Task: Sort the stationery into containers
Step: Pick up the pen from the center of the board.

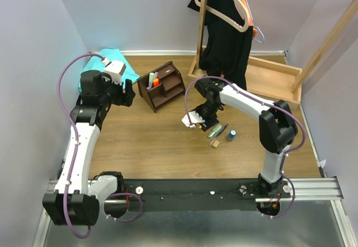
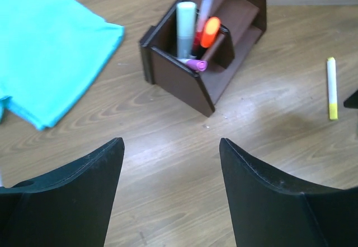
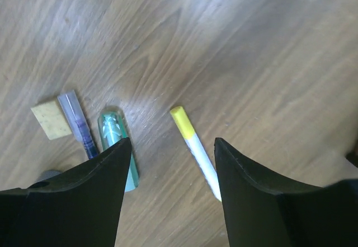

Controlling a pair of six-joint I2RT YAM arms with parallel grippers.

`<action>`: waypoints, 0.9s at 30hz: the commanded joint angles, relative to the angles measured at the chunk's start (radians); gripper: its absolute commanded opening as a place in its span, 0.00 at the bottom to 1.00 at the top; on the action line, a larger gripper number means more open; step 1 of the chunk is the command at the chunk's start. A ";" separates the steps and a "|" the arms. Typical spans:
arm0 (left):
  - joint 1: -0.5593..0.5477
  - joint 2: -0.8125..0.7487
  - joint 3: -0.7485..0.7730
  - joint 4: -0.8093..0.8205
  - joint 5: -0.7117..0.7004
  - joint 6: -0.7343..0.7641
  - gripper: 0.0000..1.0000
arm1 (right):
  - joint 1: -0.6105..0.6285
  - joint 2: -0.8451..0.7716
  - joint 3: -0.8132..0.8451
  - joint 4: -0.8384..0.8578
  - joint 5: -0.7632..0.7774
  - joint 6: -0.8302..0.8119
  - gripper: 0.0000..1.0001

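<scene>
The dark brown organizer (image 1: 162, 87) (image 2: 201, 68) stands at the back of the table. Its left-end compartment holds a pale green marker (image 2: 185, 22), an orange marker (image 2: 210, 31) and a pink marker (image 2: 196, 64). My left gripper (image 2: 170, 146) (image 1: 127, 94) hovers open and empty just left of the organizer. My right gripper (image 3: 170, 143) (image 1: 198, 121) is low over the table, open. A yellow marker (image 3: 193, 140) (image 2: 331, 88) lies flat between its fingers, nearer the right one. Beside it lie a pale green marker (image 3: 114, 135) (image 1: 214, 128), a thin dark pen (image 3: 78, 124), a tan block (image 3: 50, 120) (image 1: 215, 143) and a small blue cylinder (image 1: 231, 135).
A teal cloth (image 1: 112, 62) (image 2: 45, 51) lies at the back left, next to the left arm. A clothes rack on a light wooden tray base (image 1: 268, 79) stands at the back right, with a black garment (image 1: 226, 34) and hangers on it. Walls close in on both sides.
</scene>
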State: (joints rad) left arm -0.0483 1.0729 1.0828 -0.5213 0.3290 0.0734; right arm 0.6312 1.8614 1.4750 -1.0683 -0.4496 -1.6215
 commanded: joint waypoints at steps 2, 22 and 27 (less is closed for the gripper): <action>0.094 -0.111 -0.050 -0.011 -0.011 -0.018 0.78 | -0.002 0.093 0.041 -0.076 0.133 -0.175 0.63; 0.192 -0.111 -0.107 0.004 0.044 -0.063 0.78 | -0.001 0.280 0.134 -0.062 0.175 -0.215 0.45; 0.196 -0.105 -0.118 0.017 0.048 -0.069 0.78 | -0.001 0.271 0.071 -0.015 0.186 -0.192 0.37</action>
State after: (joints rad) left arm 0.1352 0.9649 0.9775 -0.5224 0.3504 0.0166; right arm 0.6300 2.1231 1.6161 -1.1160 -0.2985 -1.8088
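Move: The yellow-and-white pen's middle lies about 6 cm ahead of the open right hand, 2 cm to its right and some 7 cm below. Also on the board, the green highlighter is about 7 cm right and 1 cm ahead, the dark pen about 9 cm right and 2 cm back, and the sticky notes about 7 cm right and 6 cm back. From the left hand, the yellow-and-white pen lies about 32 cm right, roughly level fore and aft, and 25 cm below. Heading down onto the yellow-and-white pen, the right hand sinks about 6 cm and, partway down, eases forward some 3 cm, tipping its fingers about 10 degrees more upright and turning slightly counter-clockwise. The fingers narrow clearly and end astride the barrel beside the yellow end, no pinch visible yet. The left hand draws off about 5 cm left and a little back. ##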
